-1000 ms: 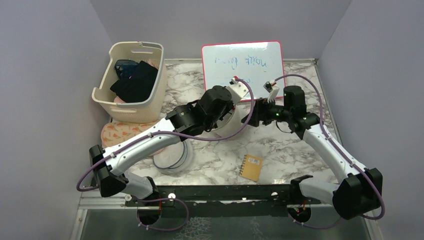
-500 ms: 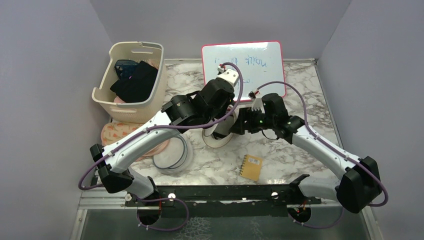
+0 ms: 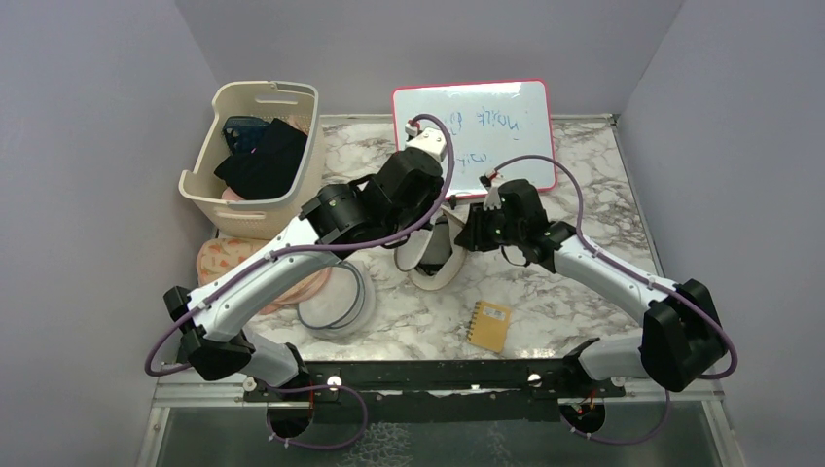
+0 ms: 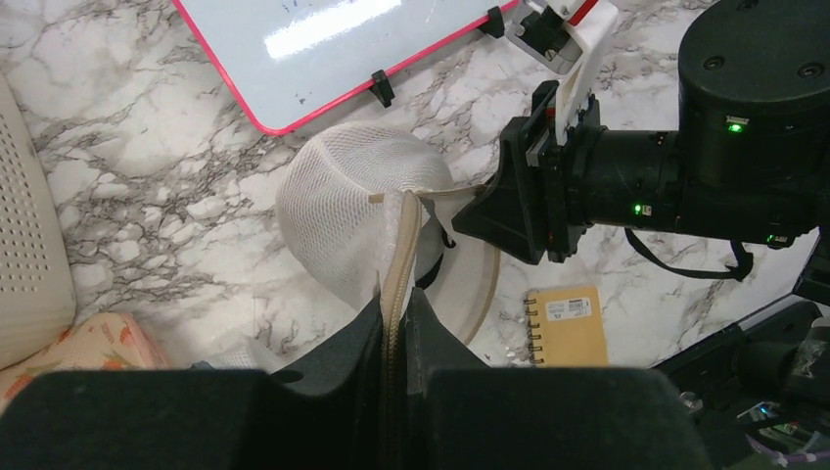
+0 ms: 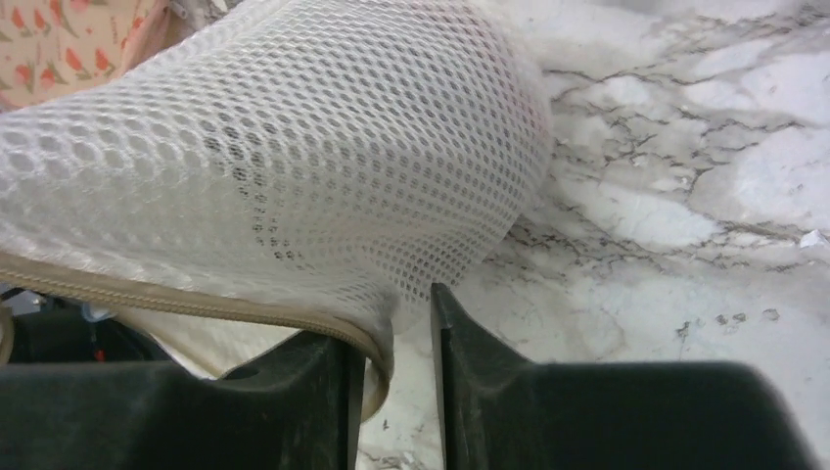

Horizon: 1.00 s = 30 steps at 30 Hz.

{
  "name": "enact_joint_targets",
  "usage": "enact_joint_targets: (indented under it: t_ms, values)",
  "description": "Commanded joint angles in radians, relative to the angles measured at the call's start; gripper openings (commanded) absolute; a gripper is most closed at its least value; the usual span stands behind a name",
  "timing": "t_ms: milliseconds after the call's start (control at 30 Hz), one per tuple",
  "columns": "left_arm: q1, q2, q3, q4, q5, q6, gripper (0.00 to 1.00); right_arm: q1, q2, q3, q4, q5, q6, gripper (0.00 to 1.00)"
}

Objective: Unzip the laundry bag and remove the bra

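The laundry bag (image 3: pixel 429 259) lies at mid-table, its white mesh side (image 4: pixel 343 201) bulging and its tan top (image 4: pixel 474 286) folded down to the right. My left gripper (image 4: pixel 396 305) is shut on the bag's tan zipper band, holding it up. My right gripper (image 5: pixel 393 305) reaches in from the right (image 3: pixel 467 235). Its jaws stand narrowly apart, with the zipper rim (image 5: pixel 377 345) and mesh (image 5: pixel 294 147) lying against the left finger and a gap to the right one. The bra is hidden.
A cream basket (image 3: pixel 255 161) of dark clothes stands back left, with a pink-framed whiteboard (image 3: pixel 474 122) behind the bag. A tan spiral notebook (image 3: pixel 489 324) lies front centre. A clear blue-rimmed disc (image 3: pixel 336 302) and a floral cloth (image 3: pixel 229 261) lie to the left.
The right gripper has moved left onto the bag's rim and its jaws have narrowed. The left gripper has turned almost in place, still pinching the zipper band.
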Motion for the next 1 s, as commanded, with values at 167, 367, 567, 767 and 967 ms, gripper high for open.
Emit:
enact_joint_targets:
  t_ms: [167,367,567,767,967]
  values:
    - [0.099,-0.107,-0.064,-0.009,0.064,0.025,0.0,0.007,-0.071,0.05,-0.164,0.1,-0.097,0.01]
    - [0.263,-0.095,-0.203,-0.003,0.115,0.101,0.0,0.005,-0.111,0.061,-0.267,0.048,-0.147,0.01]
    - [0.338,-0.016,-0.318,0.052,0.072,0.178,0.0,0.004,-0.084,0.081,-0.233,0.065,-0.19,0.01]
    - [0.339,-0.028,-0.338,0.109,0.025,0.193,0.39,0.003,-0.045,0.1,-0.188,0.048,-0.237,0.01]
    - [0.339,-0.074,-0.319,0.114,-0.007,0.187,0.55,0.002,-0.032,0.109,-0.184,0.065,-0.251,0.01]
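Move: From the left hand, which holds up the laundry bag's lid, the clear table just left of the bag lies about 7 cm to the left, 5 cm ahead and 28 cm down. The bag's opening with the bra is about 4 cm ahead, 2 cm right and 25 cm below; the blue-trimmed bag is some 20 cm left and 6 cm back. The right fingers straddle the bag's zip edge, with the bra about 4 cm left, 1 cm back and 7 cm below, and the notebook 14 cm back, 7 cm right. Swinging left about 11 cm, down some 12 cm and forward 6 cm, the left hand carries the lid over to the bag's left, then opens its fingers and lets go. Early on the right hand shuts its fingers and pinches the zip edge, draws it about 2 cm to the right with a short lift and pull back, and keeps hold. ##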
